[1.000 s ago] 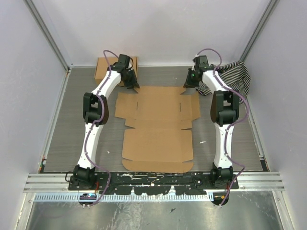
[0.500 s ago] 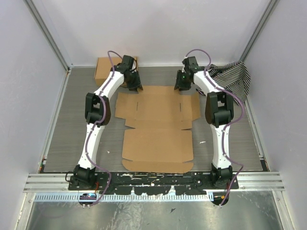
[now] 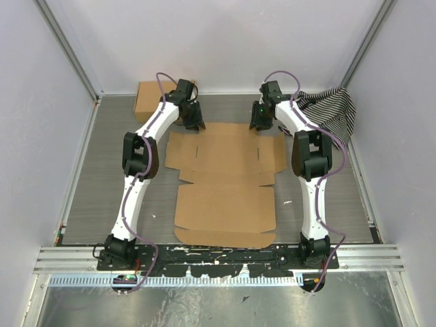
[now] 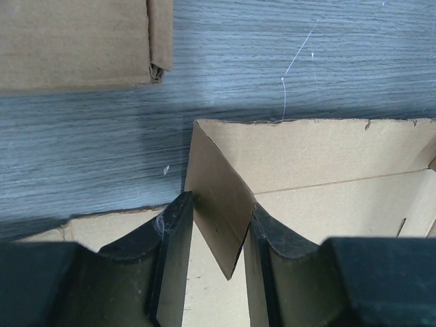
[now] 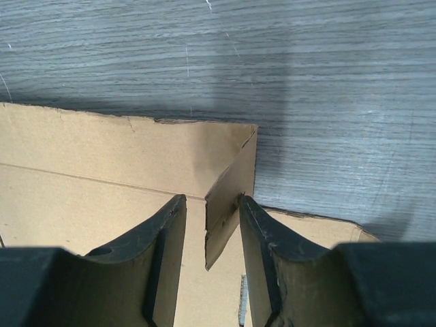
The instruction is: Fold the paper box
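The paper box (image 3: 225, 177) lies mostly flat as a brown die-cut sheet in the middle of the table. My left gripper (image 3: 194, 122) is at its far left corner. There a raised corner flap (image 4: 221, 197) slants across the gap between my open fingers (image 4: 174, 252), touching both tips. My right gripper (image 3: 258, 122) is at the far right corner. It stands open astride another raised flap (image 5: 228, 197), which leans against the right finger (image 5: 255, 231) and is apart from the left one. The far edge strip (image 5: 122, 146) of the sheet shows between the flaps.
A compact brown cardboard box (image 3: 151, 97) stands at the back left, just beyond the left gripper, its near corner (image 4: 82, 41) showing in the left wrist view. A black-and-white striped cloth (image 3: 330, 109) lies bunched at the back right. White walls enclose the grey table (image 3: 102, 184).
My right arm shifted slightly left at the sheet's far right corner and its jaws opened. My left gripper shifted slightly right onto the far left corner and opened a little.
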Controlling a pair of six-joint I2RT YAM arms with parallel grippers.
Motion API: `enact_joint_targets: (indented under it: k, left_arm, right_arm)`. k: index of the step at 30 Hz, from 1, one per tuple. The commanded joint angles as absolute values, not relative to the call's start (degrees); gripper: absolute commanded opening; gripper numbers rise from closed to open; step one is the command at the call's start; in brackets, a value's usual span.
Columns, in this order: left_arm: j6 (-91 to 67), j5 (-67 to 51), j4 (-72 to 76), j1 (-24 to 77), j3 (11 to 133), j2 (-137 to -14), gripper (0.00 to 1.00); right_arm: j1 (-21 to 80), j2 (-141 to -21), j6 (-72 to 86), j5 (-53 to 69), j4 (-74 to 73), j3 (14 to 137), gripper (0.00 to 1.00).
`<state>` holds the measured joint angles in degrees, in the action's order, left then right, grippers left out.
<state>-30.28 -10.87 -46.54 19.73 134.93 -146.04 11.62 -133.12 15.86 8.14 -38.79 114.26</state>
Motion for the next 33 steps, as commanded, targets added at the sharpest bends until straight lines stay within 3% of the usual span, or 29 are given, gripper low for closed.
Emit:
enact_joint_targets:
  k: [1, 14, 33]
  left_arm:
    - [-30.34, -10.12, -47.02, 19.95, 137.33, -142.7, 0.41]
    - [-30.61, -8.52, -48.42, 19.96, 138.76, -140.13, 0.4]
    - [-36.21, -15.71, -41.83, 20.83, 136.34, -144.17, 0.39]
  right_arm:
    - [11.99, -128.84, 14.49, 6.26, -38.8, 117.65, 0.43]
    - [12.02, -129.67, 14.15, 6.53, -38.91, 118.9, 0.44]
    - [12.38, -133.94, 15.19, 11.18, -39.62, 122.09, 0.45]
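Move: The left corner flap stands folded up between the left fingers, its middle about 2 cm below the hand and 1 cm ahead; the brown box lies roughly 14 cm to that hand's left and 9 cm ahead, the left side flap 7 cm left and 8 cm back. The right corner flap stands likewise between the right fingers, about 2 cm below and 1 cm ahead of that hand, with the right side flap some 7 cm to its right and 9 cm back. The left corner flap is let go by lifting off it, not by opening: after a brief hold the left hand rises about 5 cm, then also slides some 2 cm right, over the blank, its part-open fingers unchanged. The right corner flap stays between the parted right fingers, against the outer one, while the right hand eases up 2 cm and 1 cm forward. ##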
